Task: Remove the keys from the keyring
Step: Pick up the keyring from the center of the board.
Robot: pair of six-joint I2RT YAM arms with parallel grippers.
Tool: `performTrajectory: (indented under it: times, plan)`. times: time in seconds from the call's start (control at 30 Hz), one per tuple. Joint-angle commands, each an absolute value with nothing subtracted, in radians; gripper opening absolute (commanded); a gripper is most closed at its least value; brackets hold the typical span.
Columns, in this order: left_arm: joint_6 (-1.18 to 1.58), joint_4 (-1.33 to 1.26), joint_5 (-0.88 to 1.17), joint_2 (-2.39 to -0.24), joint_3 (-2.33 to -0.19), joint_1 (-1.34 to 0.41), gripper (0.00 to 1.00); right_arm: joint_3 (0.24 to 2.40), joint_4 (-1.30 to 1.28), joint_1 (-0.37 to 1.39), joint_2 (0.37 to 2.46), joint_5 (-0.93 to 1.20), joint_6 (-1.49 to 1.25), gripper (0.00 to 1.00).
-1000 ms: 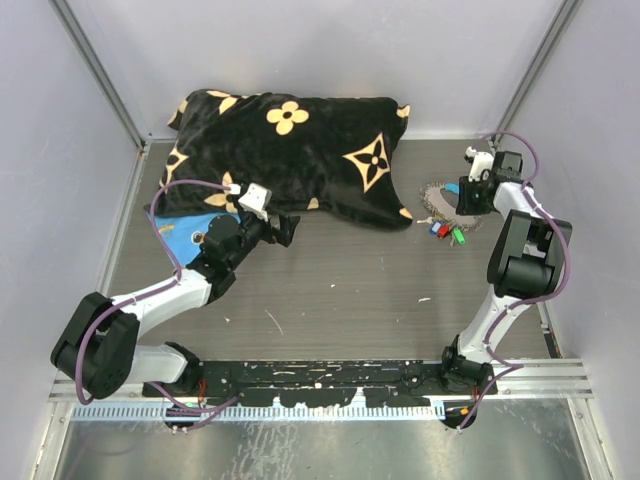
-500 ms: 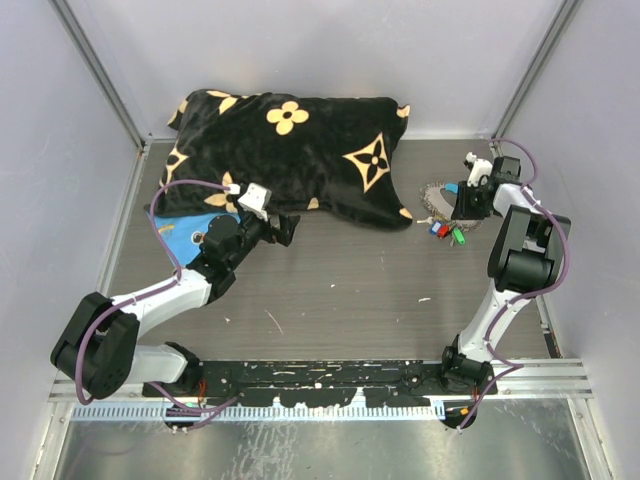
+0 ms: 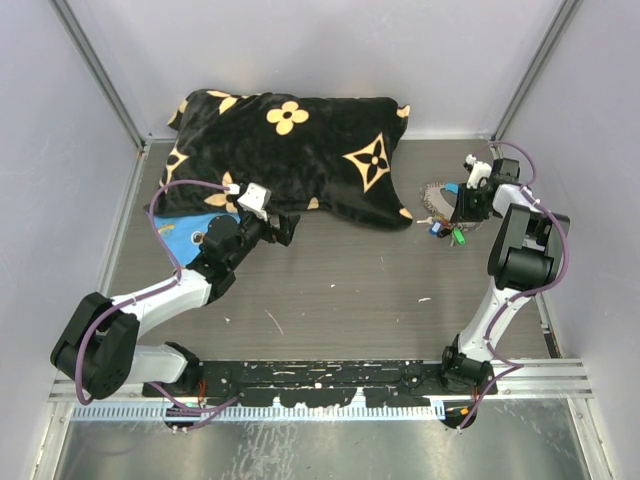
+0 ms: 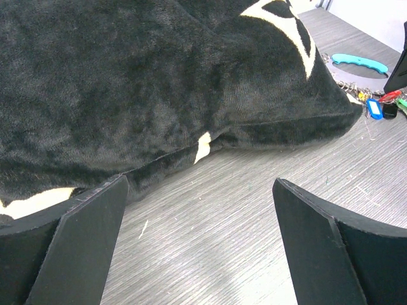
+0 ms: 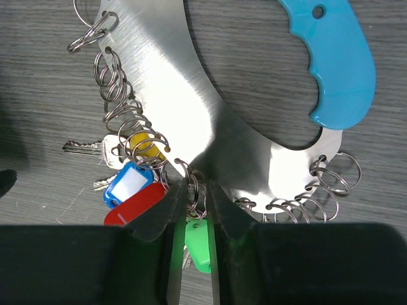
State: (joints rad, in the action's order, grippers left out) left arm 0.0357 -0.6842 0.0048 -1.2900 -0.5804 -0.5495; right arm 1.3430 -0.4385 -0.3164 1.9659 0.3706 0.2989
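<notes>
The keyring (image 5: 210,121) is a flat metal crescent with a light-blue handle (image 5: 340,60) and many small wire rings along its edge. It lies on the table at the right (image 3: 440,197). The keys (image 5: 130,190) hang from it with yellow, blue and red tags. A green-tagged key (image 5: 198,248) lies between my right fingers. My right gripper (image 5: 197,187) stands over the crescent's edge, its jaws closed narrowly on the small rings above the green tag. My left gripper (image 4: 200,184) is wide open and holds nothing, high over the table by the pillow (image 4: 159,82).
A black pillow (image 3: 290,150) with tan flower marks fills the back of the table. A blue flat sheet (image 3: 185,238) peeks out under its left end. Grey walls enclose the table on three sides. The keyring (image 4: 359,63) shows far right in the left wrist view.
The right gripper's jaws have narrowed over the keyring's edge and the wrist has dropped slightly toward the table. The left arm has not moved.
</notes>
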Motion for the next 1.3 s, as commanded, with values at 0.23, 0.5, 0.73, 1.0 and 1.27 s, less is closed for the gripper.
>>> performTrajectory:
  times: [0.23,0.5,0.73,1.0,1.27]
  plan:
    - [0.021,-0.767,-0.006,-1.255,-0.573,-0.548,0.98,1.372,-0.445,-0.323,1.95,0.419,0.29,0.05]
    - [0.02,-0.773,-0.002,-1.255,-0.569,-0.548,0.98,1.351,-0.441,-0.329,1.828,0.512,0.28,0.01]
    - [0.02,-0.788,0.009,-1.246,-0.559,-0.548,0.98,1.311,-0.45,-0.329,1.702,0.64,0.281,0.01]
    - [0.161,-0.711,0.156,-1.156,-0.61,-0.548,0.98,1.23,-0.479,-0.31,1.492,0.797,0.331,0.01]
    - [0.37,-0.749,0.378,-1.155,-0.611,-0.549,0.98,1.148,-0.541,-0.21,1.311,0.861,0.434,0.01]
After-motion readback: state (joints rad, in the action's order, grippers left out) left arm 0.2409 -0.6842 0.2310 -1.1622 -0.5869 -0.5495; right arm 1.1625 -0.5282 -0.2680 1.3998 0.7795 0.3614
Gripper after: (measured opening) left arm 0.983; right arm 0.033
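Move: My right fingertips are already down at the keyring's near rim, partly open around the rings there; the keyring's middle is about 4 cm ahead, a centimetre lower. Its blue handle lies some 8 cm ahead and 3 to the right, the red key 2 left and 1 back, the green key 3 back and 1 right. From my left hand the keyring is roughly 40 cm right, 11 ahead and 18 below. I hold my right hand where it is and shut the fingers, pinching the keyring at the middle of its ringed rim, then lift it about 17 cm, swinging some 10 cm left and drawing back, while the hand tips up and turns counter-clockwise, each roughly 20 degrees. Near the end my left hand, open and empty, rises about 5 cm, easing back and right. ##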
